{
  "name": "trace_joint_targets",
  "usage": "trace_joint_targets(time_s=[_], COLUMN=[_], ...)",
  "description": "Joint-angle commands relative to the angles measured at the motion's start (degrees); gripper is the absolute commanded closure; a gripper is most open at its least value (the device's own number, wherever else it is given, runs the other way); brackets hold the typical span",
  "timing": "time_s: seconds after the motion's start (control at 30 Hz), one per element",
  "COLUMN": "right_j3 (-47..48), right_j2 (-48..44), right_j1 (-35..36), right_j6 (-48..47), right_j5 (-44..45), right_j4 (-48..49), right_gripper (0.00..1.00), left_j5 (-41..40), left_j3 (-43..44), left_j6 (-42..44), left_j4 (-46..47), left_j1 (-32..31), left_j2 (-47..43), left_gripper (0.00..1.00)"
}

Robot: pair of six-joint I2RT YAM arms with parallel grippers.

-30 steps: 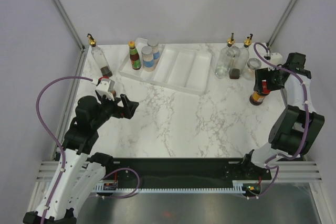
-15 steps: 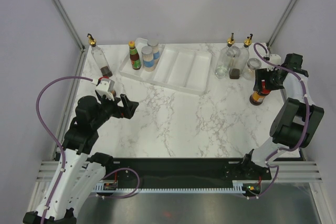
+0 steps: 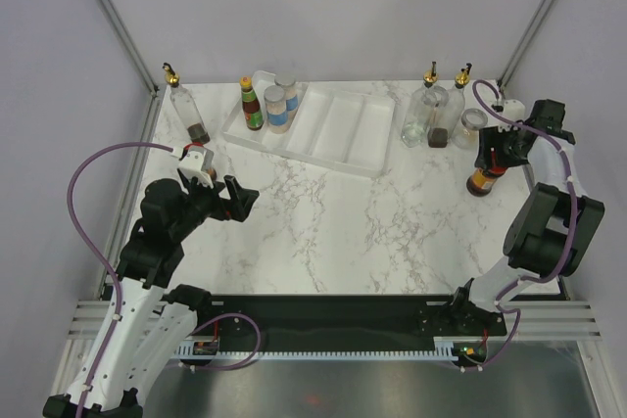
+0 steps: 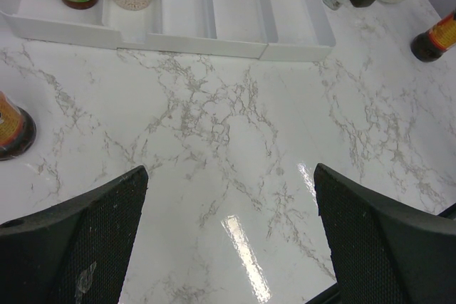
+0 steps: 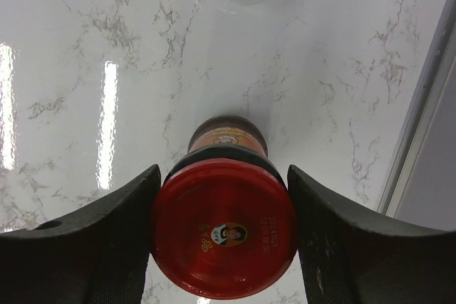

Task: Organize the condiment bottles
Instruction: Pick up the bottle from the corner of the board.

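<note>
In the right wrist view a dark jar with a red lid (image 5: 224, 236) stands upright on the marble between my right gripper's (image 5: 222, 176) jaws, and both pads press its lid. From above, that jar (image 3: 479, 181) stands at the far right under the right gripper (image 3: 490, 156). My left gripper (image 3: 238, 198) hovers open and empty over the left of the table, with another red-lidded jar (image 3: 199, 162) beside it. A green-labelled sauce bottle (image 3: 252, 105) and two spice jars (image 3: 275, 105) stand in the white tray (image 3: 343, 129). One cruet (image 3: 181, 105) stands at the far left.
Two clear cruets (image 3: 428, 110) and a silver-lidded jar (image 3: 472, 124) cluster at the back right, close to the right gripper. The frame post and table edge (image 5: 420, 126) run just right of the held jar.
The right gripper's jaws have closed in onto the red-lidded jar, which stays standing on the table. The left arm has not moved.
</note>
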Motion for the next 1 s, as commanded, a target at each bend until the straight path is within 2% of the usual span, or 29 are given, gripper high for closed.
trace_joint_targets(time_s=[0.0, 0.1, 0.33, 0.47, 0.7, 0.97], right_j3=[-1.46, -2.34, -2.34, -2.52, -1.74, 6.43], right_j2=[-2.46, -5.63, -13.44, -16.27, -18.64, -12.24], right_j1=[-0.14, -0.14, 0.91, 4.16, 16.35, 33.77], right_j6=[-1.43, -2.21, -3.71, -3.1, 1.47, 5.87], right_j5=[-0.82, -2.05, -5.57, -6.1, -5.57, -2.33], right_j4=[0.32, -0.47, -4.69, -6.62, -7.06, -7.15], right_gripper=[0.95, 1.0, 1.0, 1.0, 1.0, 1.0], left_j5=[-1.04, -1.04, -1.13, -1.21, -1.48, -2.09], left_j3=[0.05, -0.03, -0.03, -0.03, 0.05, -0.03], left_j6=[1.93, 2.01, 1.93, 2.01, 1.93, 1.84], left_j4=[1.74, 1.83, 1.74, 1.83, 1.83, 1.65], left_j1=[-0.09, -0.09, -0.18, -0.18, -0.18, -0.09], left_j2=[-0.36, -0.45, -0.45, -0.45, -0.45, -0.54], left_gripper=[0.0, 0.0, 0.0, 0.0, 0.0, 0.0])
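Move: Right gripper already grips the red-capped bottle; the white tray's empty right compartment lies about 20 cm ahead, 31 cm left and 14 cm lower. The lidded jar stands some 18 cm straight ahead; the dark-bottomed glass bottle is 18 cm ahead and 9 cm left, the clear glass bottle 19 cm ahead and 17 cm left. From the left gripper that compartment is roughly 34 cm ahead, 35 cm right and 26 cm down. Keep the right fingers shut on the red cap and first draw the bottle back about 4 cm, starting to lift it. Then sweep it some 20 cm to the left, towards the tray and across the near side of the glass bottles, ending about 6 cm higher, while the hand turns nearly 30 degrees counter-clockwise. ##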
